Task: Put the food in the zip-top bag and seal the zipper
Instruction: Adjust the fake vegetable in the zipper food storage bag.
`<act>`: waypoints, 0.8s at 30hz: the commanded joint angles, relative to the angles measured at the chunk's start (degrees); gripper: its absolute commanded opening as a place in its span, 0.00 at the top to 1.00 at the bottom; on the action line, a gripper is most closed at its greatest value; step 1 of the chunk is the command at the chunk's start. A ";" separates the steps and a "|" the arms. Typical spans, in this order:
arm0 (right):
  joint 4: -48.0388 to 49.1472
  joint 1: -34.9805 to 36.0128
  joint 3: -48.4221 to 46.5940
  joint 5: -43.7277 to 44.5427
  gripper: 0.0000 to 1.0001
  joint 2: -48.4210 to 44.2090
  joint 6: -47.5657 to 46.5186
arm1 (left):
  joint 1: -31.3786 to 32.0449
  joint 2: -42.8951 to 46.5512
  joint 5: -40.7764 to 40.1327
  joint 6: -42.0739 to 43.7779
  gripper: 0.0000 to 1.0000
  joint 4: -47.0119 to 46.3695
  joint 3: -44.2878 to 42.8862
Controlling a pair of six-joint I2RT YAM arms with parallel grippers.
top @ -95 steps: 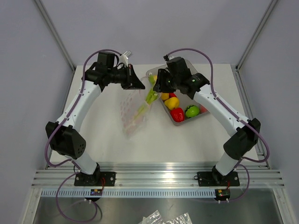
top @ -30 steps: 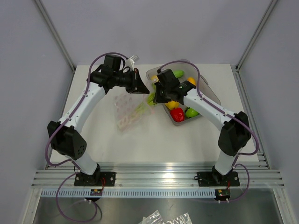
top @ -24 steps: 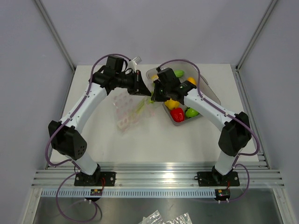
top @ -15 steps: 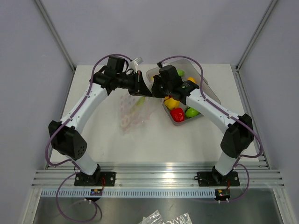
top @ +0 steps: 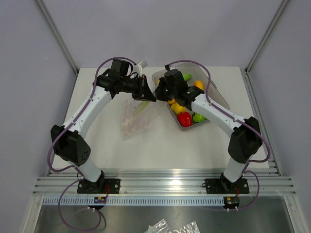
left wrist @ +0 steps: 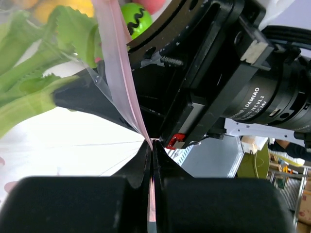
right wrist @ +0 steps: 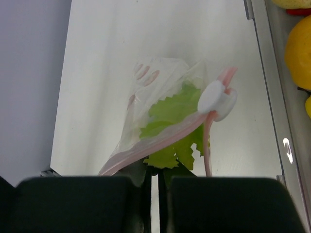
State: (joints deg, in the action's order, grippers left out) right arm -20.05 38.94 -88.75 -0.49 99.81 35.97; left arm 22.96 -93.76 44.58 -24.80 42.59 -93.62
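The clear zip-top bag (top: 132, 119) hangs from my left gripper (top: 147, 96) over the table. In the left wrist view my left gripper (left wrist: 151, 143) is shut on the pink zipper strip (left wrist: 119, 63). A green leafy vegetable (right wrist: 170, 116) sits in the bag's mouth, partly past the zipper (right wrist: 160, 138) with its white slider (right wrist: 216, 101). My right gripper (right wrist: 156, 172) is closed on the leaf's lower edge, close against the left gripper (top: 159, 92). Other food stays in the tray: red (top: 184, 119), green (top: 199, 117), yellow (top: 178, 108), orange (top: 198, 84).
The grey translucent tray (top: 214, 92) stands right of the bag, under my right arm; its rim (right wrist: 265, 73) runs along the right wrist view. The two wrists nearly touch. Metal frame posts stand at the table's back corners.
My right gripper has moved a little left and down and closed on the leafy vegetable in the bag's mouth, up against the left gripper. The bag has swung and spread a little wider below the left gripper.
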 commanded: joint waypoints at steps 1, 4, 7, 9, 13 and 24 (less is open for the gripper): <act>-0.25 0.96 -0.28 4.62 1.00 3.64 2.36 | 1.65 2.79 7.63 -1.22 1.00 -5.15 -2.79; 0.45 0.96 0.07 4.71 1.00 3.11 2.88 | 1.65 2.79 7.45 -1.04 1.00 -4.88 -2.44; -0.68 0.96 -1.77 5.06 1.00 3.28 2.36 | 1.65 2.61 7.37 -1.48 1.00 -5.76 -1.65; -2.27 0.96 -3.17 4.19 0.96 3.90 1.65 | 1.65 2.53 6.76 -2.01 1.00 -6.46 -1.12; -3.15 0.96 -1.79 2.34 0.74 2.50 1.21 | 1.39 0.86 3.59 -2.62 1.00 -6.64 -1.73; -4.20 0.96 6.04 -0.98 0.50 -7.52 2.35 | 0.51 -1.43 1.30 -5.35 1.00 -8.13 -4.29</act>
State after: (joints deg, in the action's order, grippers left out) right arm -24.14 39.31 -83.07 0.82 96.88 37.91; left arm 23.24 -95.13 43.92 -28.56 39.16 -94.87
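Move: The fake vegetable's leafy top is right at my shut right fingertips, about 2 cm ahead at the same height; the bag's white slider sits roughly 5 cm ahead and 1 cm right of them. In the basket, the red pepper lies some 15 cm right and about level fore-and-aft, the yellow pepper 12 cm right and 4 cm ahead, both about 18 cm lower. From my left hand, the leafy top is about 6 cm ahead, 4 cm right and 2 cm lower. I keep my right hand almost still at the leafy top, sinking less than 1 cm, then spread its fingers to about half open, ending the pinch on the leaves. While they open I draw the hand down about 3 cm, back and a little right, away from the slider. My left hand keeps pinching the zipper rim, easing barely 1 cm forward. ##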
